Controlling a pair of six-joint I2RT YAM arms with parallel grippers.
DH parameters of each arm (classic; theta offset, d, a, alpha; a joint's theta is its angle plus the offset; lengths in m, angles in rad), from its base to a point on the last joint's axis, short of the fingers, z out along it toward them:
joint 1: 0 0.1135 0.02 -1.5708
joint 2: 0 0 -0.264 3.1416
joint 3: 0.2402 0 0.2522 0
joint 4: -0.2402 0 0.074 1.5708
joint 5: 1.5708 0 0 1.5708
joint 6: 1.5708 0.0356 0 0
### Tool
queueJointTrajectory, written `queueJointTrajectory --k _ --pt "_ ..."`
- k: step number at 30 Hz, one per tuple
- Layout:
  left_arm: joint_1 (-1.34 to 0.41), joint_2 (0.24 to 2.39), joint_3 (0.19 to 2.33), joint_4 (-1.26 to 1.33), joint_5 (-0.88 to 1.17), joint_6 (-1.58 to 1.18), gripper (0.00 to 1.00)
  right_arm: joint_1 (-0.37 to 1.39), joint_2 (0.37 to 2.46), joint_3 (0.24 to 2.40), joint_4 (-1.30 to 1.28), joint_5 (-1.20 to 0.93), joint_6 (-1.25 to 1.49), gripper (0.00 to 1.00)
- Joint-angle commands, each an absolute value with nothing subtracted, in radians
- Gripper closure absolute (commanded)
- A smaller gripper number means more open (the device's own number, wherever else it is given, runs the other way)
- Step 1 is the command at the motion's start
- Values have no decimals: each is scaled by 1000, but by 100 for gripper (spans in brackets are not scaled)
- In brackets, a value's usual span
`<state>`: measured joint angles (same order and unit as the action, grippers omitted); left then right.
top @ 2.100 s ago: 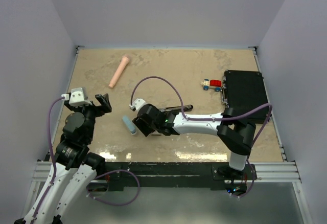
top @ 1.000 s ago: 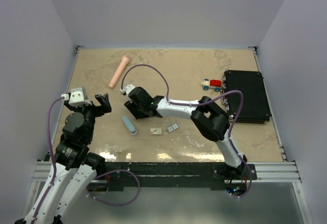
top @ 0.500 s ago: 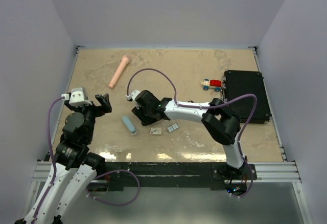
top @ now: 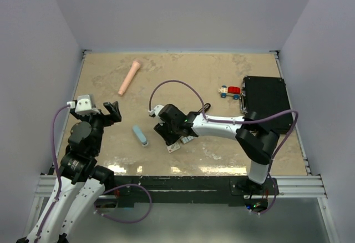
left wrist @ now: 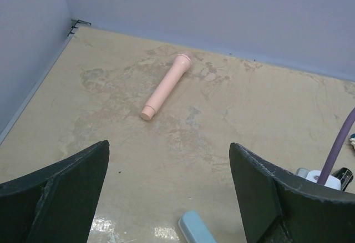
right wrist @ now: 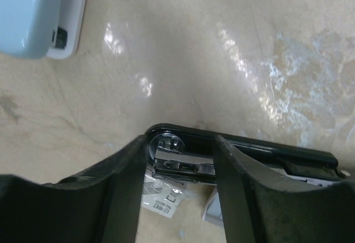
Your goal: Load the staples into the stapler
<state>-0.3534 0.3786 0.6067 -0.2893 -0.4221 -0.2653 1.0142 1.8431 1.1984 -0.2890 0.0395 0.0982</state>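
Note:
My right gripper (right wrist: 180, 165) is half open over the end of a black stapler (right wrist: 249, 148), whose metal staple channel shows between the fingers. It is low down by the tiny white staples box (right wrist: 161, 201) and the grey-blue tray (right wrist: 213, 215). From above, the right gripper (top: 171, 133) hides most of the stapler; the box (top: 175, 147) peeks out at its near side. A light blue stapler (top: 140, 135) lies just to the left and also shows in the right wrist view (right wrist: 39, 10) and the left wrist view (left wrist: 197, 229). My left gripper (top: 113, 111) is open and empty.
A pink cylinder (top: 128, 77) lies at the back left and shows in the left wrist view (left wrist: 165, 86). A small toy car (top: 229, 91) and a black case (top: 266, 103) sit at the right. Walls enclose the table on three sides.
My right gripper has moved a little to the right, and now sits over the staples box and tray. The box has shifted slightly nearer. The left arm has not moved.

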Motion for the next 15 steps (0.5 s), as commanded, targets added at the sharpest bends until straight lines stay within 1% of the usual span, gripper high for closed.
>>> queueJointTrajectory --k 1,2,3,8,9,11,15 --pt "-342 385 597 -235 -411 -245 7 1014 1729 1138 -279 40 149 42" --pt "-342 385 597 -235 -410 -245 7 1012 1703 1134 -273 76 162 39" --pt "-341 385 597 -235 -410 -245 7 1009 1665 1131 -268 106 179 32" --pt "-342 383 598 -235 -408 -245 7 928 1580 1102 -244 187 299 13" --pt "-341 382 598 -236 -408 -245 7 907 1569 1089 -236 195 319 7" --pt "-342 377 597 -236 -408 -245 7 843 1554 1049 -215 186 380 2" --pt "-339 373 597 -236 -407 -247 7 776 1560 994 -170 155 437 1"
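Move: The opened-out black stapler has its near end between the right hand's fingers; its middle is about 8 cm ahead of that hand, 7 cm to its right and roughly 1 cm lower. The white staple box sits 3 cm back and 1 cm right of the hand, the grey staple pack about 1 cm ahead and 7 cm right, the light-blue stapler some 13 cm left and 2 cm ahead. From the left hand the black stapler's middle is roughly 33 cm right, 7 cm ahead and 24 cm below. The black stapler's near end is let go as the right hand's fingers spread from half to fully open. After easing about 1 cm farther back and right, the hand lifts some 8 cm, then swings forward and right, ending about 6 cm out each way, above and along the stapler towards its middle, the wrist turning roughly 25 degrees clockwise and its left side rising. ##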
